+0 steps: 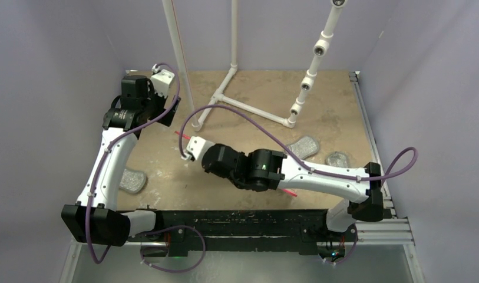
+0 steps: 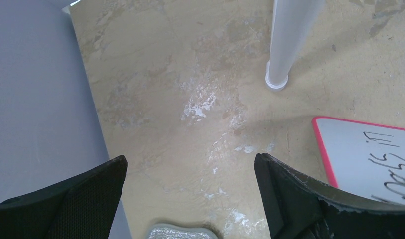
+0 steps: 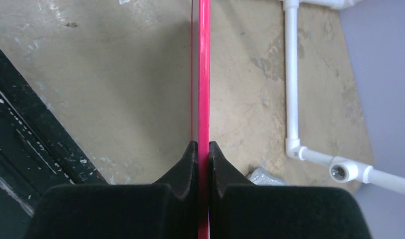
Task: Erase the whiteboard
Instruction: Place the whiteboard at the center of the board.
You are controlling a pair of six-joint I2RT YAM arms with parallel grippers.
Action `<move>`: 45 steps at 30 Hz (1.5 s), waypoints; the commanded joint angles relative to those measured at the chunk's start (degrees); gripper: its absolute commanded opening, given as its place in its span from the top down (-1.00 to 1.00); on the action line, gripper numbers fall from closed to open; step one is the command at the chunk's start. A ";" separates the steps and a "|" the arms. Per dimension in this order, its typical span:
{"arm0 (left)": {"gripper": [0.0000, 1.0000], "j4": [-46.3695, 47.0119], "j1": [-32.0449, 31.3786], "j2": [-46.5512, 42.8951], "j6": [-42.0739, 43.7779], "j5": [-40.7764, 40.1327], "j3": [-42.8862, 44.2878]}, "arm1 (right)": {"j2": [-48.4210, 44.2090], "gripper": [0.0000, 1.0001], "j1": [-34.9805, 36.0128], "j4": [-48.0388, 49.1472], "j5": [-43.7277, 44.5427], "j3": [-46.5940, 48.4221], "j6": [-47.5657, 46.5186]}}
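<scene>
The whiteboard (image 2: 369,154) shows in the left wrist view as a white face with a red border and black handwriting. From above only its thin red edge (image 1: 181,135) shows, running under the right arm. My right gripper (image 3: 203,145) is shut on that red edge (image 3: 204,74), which runs straight away from the jaws. In the top view the right gripper (image 1: 190,154) sits at mid-table. My left gripper (image 2: 190,164) stands wide open over bare table with nothing between its fingers, left of the board. From above, the left gripper (image 1: 166,109) is at the far left.
Grey wrinkly pads lie at the left (image 1: 132,181), right of centre (image 1: 303,147) and further right (image 1: 337,159); one pad (image 2: 183,232) is just below my left jaws. A white pipe frame (image 1: 248,109) stands at the back. A black rail (image 1: 248,224) runs along the near edge.
</scene>
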 commanded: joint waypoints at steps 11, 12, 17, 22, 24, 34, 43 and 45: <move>-0.99 1.88 0.60 0.32 -0.03 -0.10 -0.88 | 2.01 1.00 12.91 32.02 10.60 -15.59 -21.35; -0.99 1.91 0.60 0.31 0.04 0.04 -1.08 | 2.15 1.00 13.90 33.32 10.66 -17.46 -22.19; -0.99 1.86 0.55 0.17 0.24 0.69 -1.62 | 1.14 1.00 18.78 44.46 13.23 -28.92 -30.00; -0.99 1.48 0.60 0.23 0.28 2.37 -1.72 | 0.78 1.00 20.69 55.41 18.49 -38.58 -35.46; -0.99 1.54 0.55 0.28 0.40 2.49 -1.81 | 0.41 1.00 20.94 60.08 19.35 -42.16 -37.09; -0.99 1.25 0.60 0.77 -0.14 4.55 -2.61 | 5.23 1.00 21.27 81.47 20.00 -52.26 -42.83; -0.99 2.27 0.59 1.80 0.12 6.35 -5.78 | 14.63 1.00 20.82 78.10 18.76 -49.17 -29.73; -0.99 2.32 0.55 2.06 0.48 6.26 -6.11 | 15.09 1.00 20.23 77.77 18.28 -49.96 -26.62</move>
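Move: The right hand holds the upper edge of the near-upright whiteboard; the middle of the table, where it is to lie, is some 4 cm ahead, 4 cm left and about 26 cm below. At table height, one silver eraser is about 15 cm ahead and 24 cm right, and the white pole's foot some 24 cm ahead and 17 cm left. For the left hand, that middle lies roughly 12 cm back, 29 cm right and 25 cm down. Still pinching the whiteboard's edge, the right hand sinks some 19 cm, drawing back early; open left hand sinks slightly. ##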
